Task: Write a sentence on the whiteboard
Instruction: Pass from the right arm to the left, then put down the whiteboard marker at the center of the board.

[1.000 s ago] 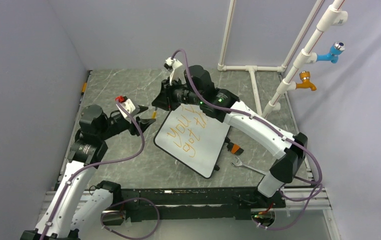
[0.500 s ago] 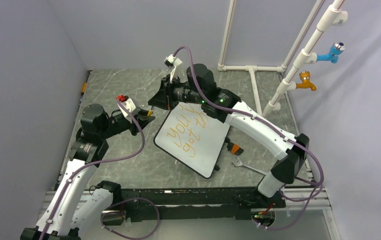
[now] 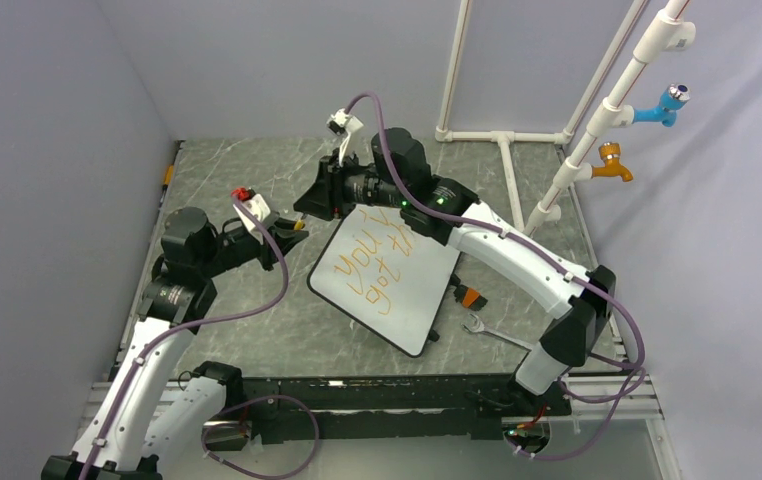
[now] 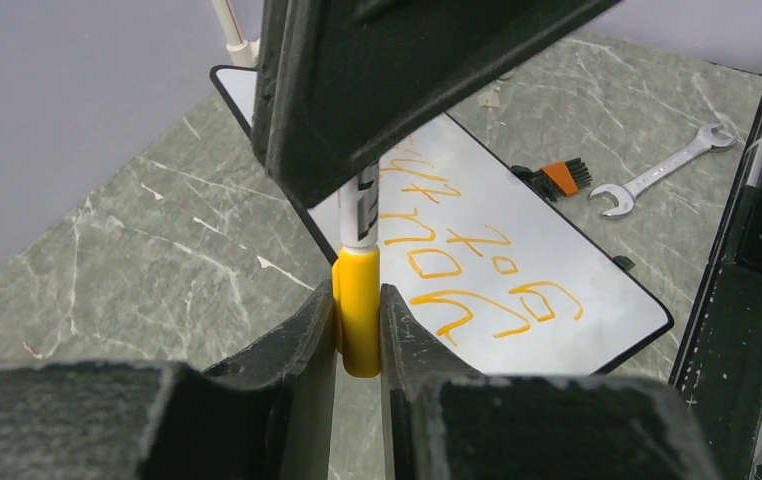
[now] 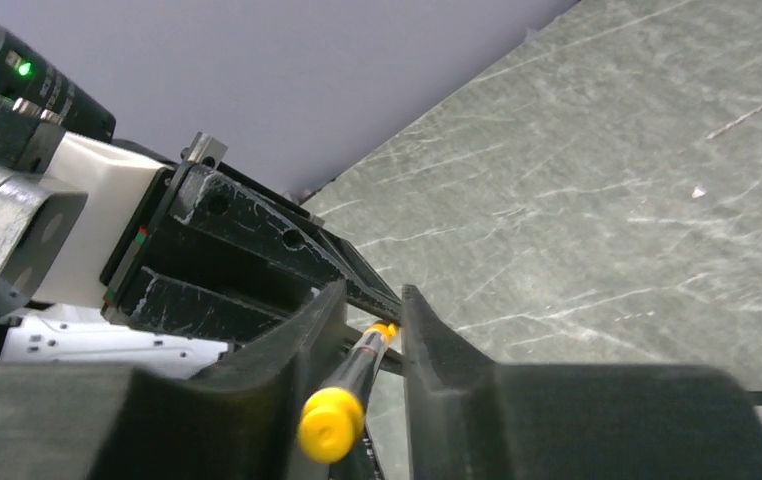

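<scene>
The whiteboard (image 3: pixel 412 305) lies tilted on the grey marble table, and the left wrist view shows it (image 4: pixel 577 250) too. The sentence (image 3: pixel 369 268) is orange handwriting in two lines; my right arm covers its far end in the top view, and more of the sentence (image 4: pixel 457 265) shows from the left wrist. My right gripper (image 3: pixel 309 208) (image 5: pixel 372 292) is opening around the white barrel of a marker (image 5: pixel 362 365), just left of the board's far corner. My left gripper (image 3: pixel 292 232) (image 4: pixel 357 297) meets it there, shut on the marker's yellow cap (image 4: pixel 357 310).
A wrench (image 3: pixel 487 330) and a small black-and-orange brush (image 3: pixel 467 295) lie right of the board. White pipes carrying a blue tap (image 3: pixel 665 105) and an orange tap (image 3: pixel 612 165) stand at the back right. Grey walls close in the left and the back.
My left jaws have narrowed from wide apart onto the yellow cap. The right gripper shifted slightly up and left with the marker. The board has stayed put.
</scene>
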`<state>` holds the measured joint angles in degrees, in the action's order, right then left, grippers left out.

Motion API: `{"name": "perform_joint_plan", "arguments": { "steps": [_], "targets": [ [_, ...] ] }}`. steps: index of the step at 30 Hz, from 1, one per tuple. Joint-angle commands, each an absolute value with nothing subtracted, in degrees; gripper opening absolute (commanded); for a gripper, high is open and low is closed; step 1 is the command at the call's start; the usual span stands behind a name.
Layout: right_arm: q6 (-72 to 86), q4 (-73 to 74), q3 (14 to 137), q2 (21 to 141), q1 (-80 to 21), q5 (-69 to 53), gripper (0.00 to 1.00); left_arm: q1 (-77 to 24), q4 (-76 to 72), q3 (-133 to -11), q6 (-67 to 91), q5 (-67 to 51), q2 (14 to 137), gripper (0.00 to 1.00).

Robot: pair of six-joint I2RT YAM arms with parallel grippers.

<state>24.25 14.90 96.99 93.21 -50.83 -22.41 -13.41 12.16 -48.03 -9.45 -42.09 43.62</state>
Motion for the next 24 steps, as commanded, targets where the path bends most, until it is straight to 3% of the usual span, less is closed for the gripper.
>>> {"name": "perform_joint_plan", "arguments": {
  "steps": [1, 4, 6, 15, 24],
  "targets": [
    [24.5, 15.0, 98.9, 94.0, -51.4, -21.7, 0.43, -13.5, 9.5, -49.6, -8.1, -42.0, 42.5, 0.00],
    [23.5, 16.4, 100.4, 93.9, -51.4, -20.1, 0.73, -13.6, 9.7, -49.3, -7.0, -40.1, 41.9, 0.00],
    [22.7, 17.5, 101.5, 93.7, -51.3, -18.8, 0.98, -13.6, 9.4, -48.8, -6.1, -39.4, 41.3, 0.00],
    [19.5, 18.8, 103.6, 89.5, -51.2, -11.3, 1.00, -13.6, 12.3, -43.6, 3.5, -29.6, 36.8, 0.00],
    [17.1, 16.6, 98.1, 84.2, -50.9, -4.5, 1.00, -13.6, 21.9, -36.2, 15.7, -13.5, 25.8, 0.00]
  ]
}}
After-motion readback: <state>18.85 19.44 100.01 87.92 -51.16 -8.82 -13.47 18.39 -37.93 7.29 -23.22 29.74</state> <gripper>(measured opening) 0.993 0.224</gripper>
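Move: The marker stands between the two grippers: its middle is about 5 cm above the left hand and some 2 cm forward, while the right fingers pinch it right at its middle. The whiteboard's middle lies roughly 19 cm to the right of either hand, about 12 cm ahead of the left and 11 cm ahead of the right, some 29 cm below the left and 34 cm below the right. The left fingertips sit about 6 cm under the right hand, 1 cm back. Opening wide first with a slight dip, the right fingers let go of the marker, then that hand draws off to the right and up, about 4 cm each way and a little forward. The left keeps its pinch on the yellow end, rises about 1 cm, then swings the marker down and to the left, away from the right gripper, turning counter-clockwise some 20 degrees. ##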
